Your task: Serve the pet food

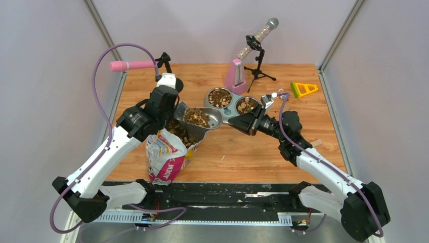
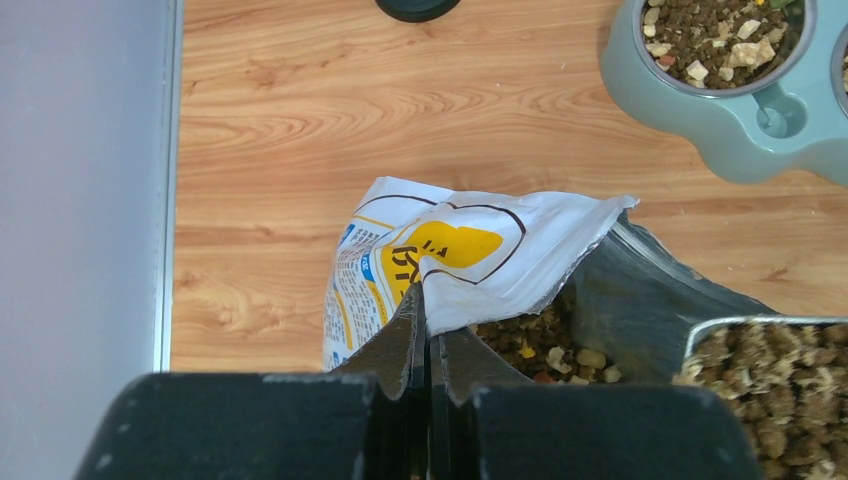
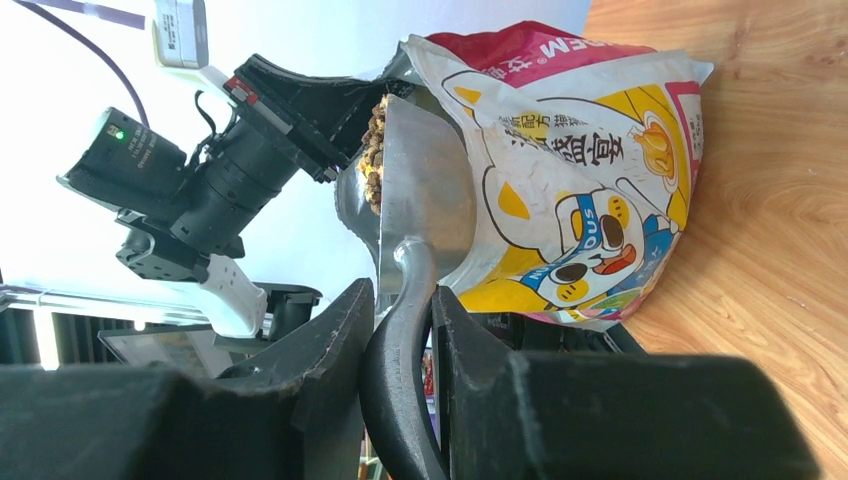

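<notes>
The printed food bag [image 1: 166, 156] stands open at the front left. My left gripper [image 1: 171, 112] is shut on its upper rim; the left wrist view shows the fingers pinching the white edge [image 2: 428, 320], with pet food [image 2: 545, 348] inside. My right gripper [image 1: 244, 123] is shut on the handle of a metal scoop [image 1: 201, 118]. The scoop is heaped with pet food [image 1: 196, 116] and sits just above the bag's mouth. The right wrist view shows the handle between the jaws [image 3: 400, 310] and the scoop [image 3: 428, 190] against the bag [image 3: 580, 170]. The grey double bowl [image 1: 228, 108] holds pet food in both cups.
A pink cylinder on a stand [image 1: 132, 65] is at the back left. A pink metronome [image 1: 234, 76] and a tube on a black tripod [image 1: 258, 36] are at the back centre. A yellow-green triangle [image 1: 303, 89] lies at the back right. White walls close in both sides.
</notes>
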`<state>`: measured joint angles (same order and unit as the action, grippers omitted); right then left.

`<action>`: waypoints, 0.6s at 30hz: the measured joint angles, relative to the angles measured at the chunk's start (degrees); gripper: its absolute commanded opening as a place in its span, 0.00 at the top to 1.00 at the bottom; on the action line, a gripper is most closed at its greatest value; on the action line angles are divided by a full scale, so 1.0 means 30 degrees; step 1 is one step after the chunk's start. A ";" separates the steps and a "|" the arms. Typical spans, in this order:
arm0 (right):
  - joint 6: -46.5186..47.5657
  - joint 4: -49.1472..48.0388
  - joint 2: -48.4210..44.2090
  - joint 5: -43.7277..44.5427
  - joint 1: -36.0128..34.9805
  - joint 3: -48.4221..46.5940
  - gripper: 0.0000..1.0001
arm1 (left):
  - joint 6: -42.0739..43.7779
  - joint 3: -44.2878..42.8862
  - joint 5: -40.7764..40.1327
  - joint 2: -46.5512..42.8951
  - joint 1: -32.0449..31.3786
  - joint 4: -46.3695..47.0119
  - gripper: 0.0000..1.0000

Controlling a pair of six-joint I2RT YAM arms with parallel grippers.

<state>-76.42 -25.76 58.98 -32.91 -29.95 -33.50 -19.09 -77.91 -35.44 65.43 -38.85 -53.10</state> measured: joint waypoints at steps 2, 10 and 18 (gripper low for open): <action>0.0000 0.0036 -0.0138 -0.0138 0.0299 0.0000 1.00 | 0.0000 0.0000 0.0000 0.0000 0.0000 0.0000 1.00; -0.0211 0.0109 -0.0831 -0.0991 0.2266 0.0007 1.00 | 0.0000 0.0000 -0.0051 0.0000 0.0000 0.0000 1.00; -0.0189 0.0998 -0.2455 -0.1253 0.4575 0.0007 1.00 | 0.0000 0.0000 -0.0073 0.0000 0.0000 0.0000 1.00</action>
<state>-76.99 -22.76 51.62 -36.67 -16.23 -33.47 -19.09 -77.91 -35.66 65.43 -38.85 -53.10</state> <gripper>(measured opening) 0.263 0.007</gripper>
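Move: The right hand already holds the loaded scoop. The right bowl, its likely goal, lies about 17 cm ahead, 7 cm right and 19 cm below; the left bowl is some 21 cm ahead and 5 cm left, as low. The food bag's middle is roughly 20 cm left, 5 cm back and 12 cm below. From the left hand, the right bowl lies about 12 cm ahead, 30 cm right and 19 cm below. The right hand carries the scoop about 6 cm right, rising and reaching forward, off the bag towards the bowls. ##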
